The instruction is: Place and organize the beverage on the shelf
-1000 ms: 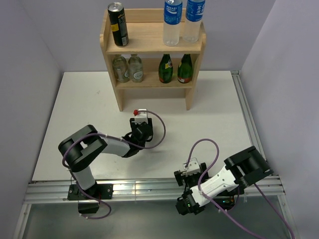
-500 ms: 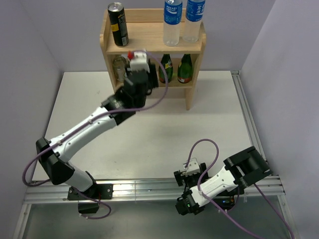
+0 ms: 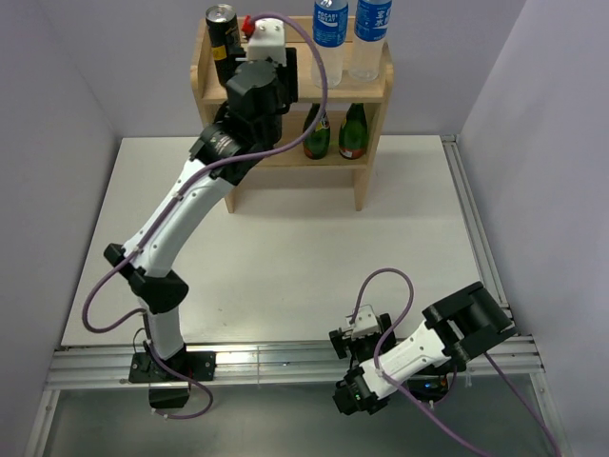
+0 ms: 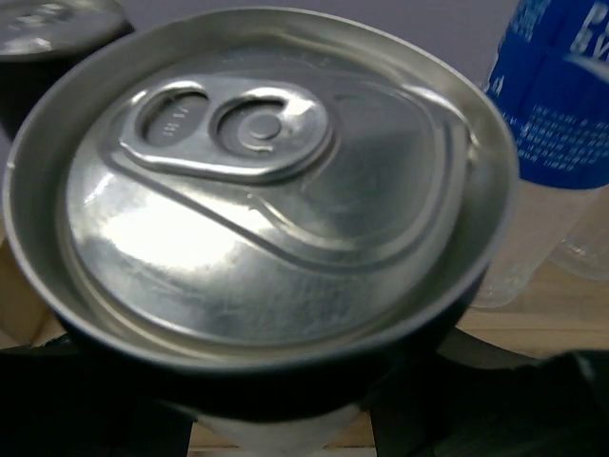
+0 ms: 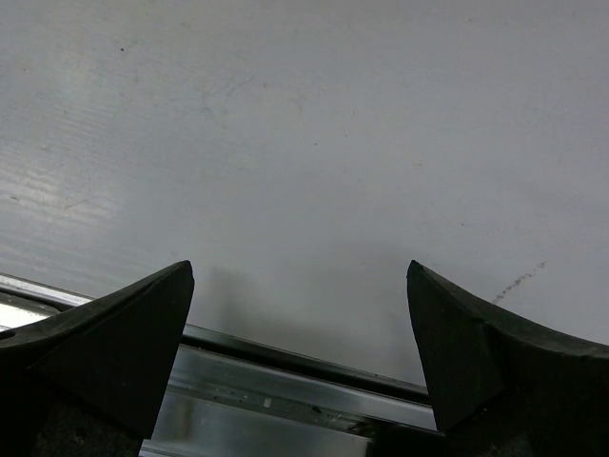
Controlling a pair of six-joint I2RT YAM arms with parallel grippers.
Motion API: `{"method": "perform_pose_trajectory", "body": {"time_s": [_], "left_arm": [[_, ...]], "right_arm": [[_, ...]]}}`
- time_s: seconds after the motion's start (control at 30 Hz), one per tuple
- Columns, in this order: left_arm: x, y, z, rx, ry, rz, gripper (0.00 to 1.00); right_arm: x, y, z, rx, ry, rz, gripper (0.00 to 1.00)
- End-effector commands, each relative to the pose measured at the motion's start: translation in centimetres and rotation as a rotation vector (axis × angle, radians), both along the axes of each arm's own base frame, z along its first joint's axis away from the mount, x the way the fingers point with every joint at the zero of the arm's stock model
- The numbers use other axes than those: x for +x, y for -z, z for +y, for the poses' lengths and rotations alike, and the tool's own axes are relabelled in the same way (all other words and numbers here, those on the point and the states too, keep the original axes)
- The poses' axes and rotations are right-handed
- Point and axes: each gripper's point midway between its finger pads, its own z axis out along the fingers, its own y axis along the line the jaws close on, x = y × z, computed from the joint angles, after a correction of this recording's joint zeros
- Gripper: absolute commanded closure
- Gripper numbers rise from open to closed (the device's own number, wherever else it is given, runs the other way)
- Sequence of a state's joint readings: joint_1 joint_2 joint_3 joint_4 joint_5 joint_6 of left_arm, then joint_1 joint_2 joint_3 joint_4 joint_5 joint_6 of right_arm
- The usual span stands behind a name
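My left gripper reaches over the top of the wooden shelf and is shut on a dark can, whose silver lid fills the left wrist view. My arm hides that can from above. I cannot tell whether it rests on the wood. Another dark can stands just left of it, and two water bottles with blue labels stand to its right. Two green bottles are on the lower tier. My right gripper hangs open over the table's near edge, holding nothing.
The left arm stretches from its base across the table to the shelf and covers the left half of the lower tier. A metal rail runs along the near edge under the right gripper. Grey walls close in the table's sides.
The left arm has swung from low over the table's middle up to the shelf top, carrying the can. The right arm has barely moved.
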State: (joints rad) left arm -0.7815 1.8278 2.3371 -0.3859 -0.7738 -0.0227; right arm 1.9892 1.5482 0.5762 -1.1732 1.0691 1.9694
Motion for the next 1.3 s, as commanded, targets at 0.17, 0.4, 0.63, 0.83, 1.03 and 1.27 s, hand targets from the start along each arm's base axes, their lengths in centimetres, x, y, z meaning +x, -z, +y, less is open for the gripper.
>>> {"method": "perform_pose_trajectory", "body": {"time_s": [0.17, 0.4, 0.63, 0.83, 1.03, 1.27], "left_arm": [[2.7, -2.6, 1.1, 0.009, -0.025, -0.097, 1.0], [4.2, -2.0, 1.2, 0.008, -0.039, -0.103, 1.0], [6.5, -0.3, 2.1, -0.004, -0.05, -0.081, 1.0], [8.4, 1.6, 2.4, 0.001, -0.053, -0.067, 0.99], [9.7, 3.4, 2.2, -0.025, -0.05, -0.038, 0.97], [9.6, 4.3, 1.9, -0.019, -0.031, -0.022, 0.49]], "right_arm": [[-0.5, -0.7, 2.4, 0.523, 0.193, 0.048, 0.0], [-0.6, -0.5, 2.5, 0.514, 0.191, 0.043, 0.0], [-0.5, -0.2, 2.2, 0.519, 0.193, 0.043, 0.0], [-0.4, 0.0, 2.0, 0.524, 0.197, 0.043, 0.0], [-0.4, 0.0, 1.9, 0.52, 0.202, 0.044, 0.0], [-0.5, -0.2, 2.1, 0.511, 0.203, 0.042, 0.0]]}}
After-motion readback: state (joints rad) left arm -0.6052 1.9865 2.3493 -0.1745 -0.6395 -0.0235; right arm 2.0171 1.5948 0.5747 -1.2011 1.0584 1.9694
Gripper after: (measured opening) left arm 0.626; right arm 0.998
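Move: Just ahead of the left hand, which still holds a can, the free spot on the top shelf lies about 10 cm forward, 2 cm left and 8 cm below. The standing can is some 11 cm ahead and 8 cm left, its middle about 3 cm lower; the nearer water bottle stands about 11 cm ahead and 12 cm right. From the right hand, the free spot is roughly 44 cm forward, 22 cm left and 41 cm up. Carrying the can in an unchanged grip, the left hand dips about 3 cm at the start while reaching in over the top shelf, edging slightly right first. It then runs level, deeper in and leftward alongside the standing can, about 9 cm forward in all, slowing at the end. Its left finger or the held can comes against the standing can's right side. ##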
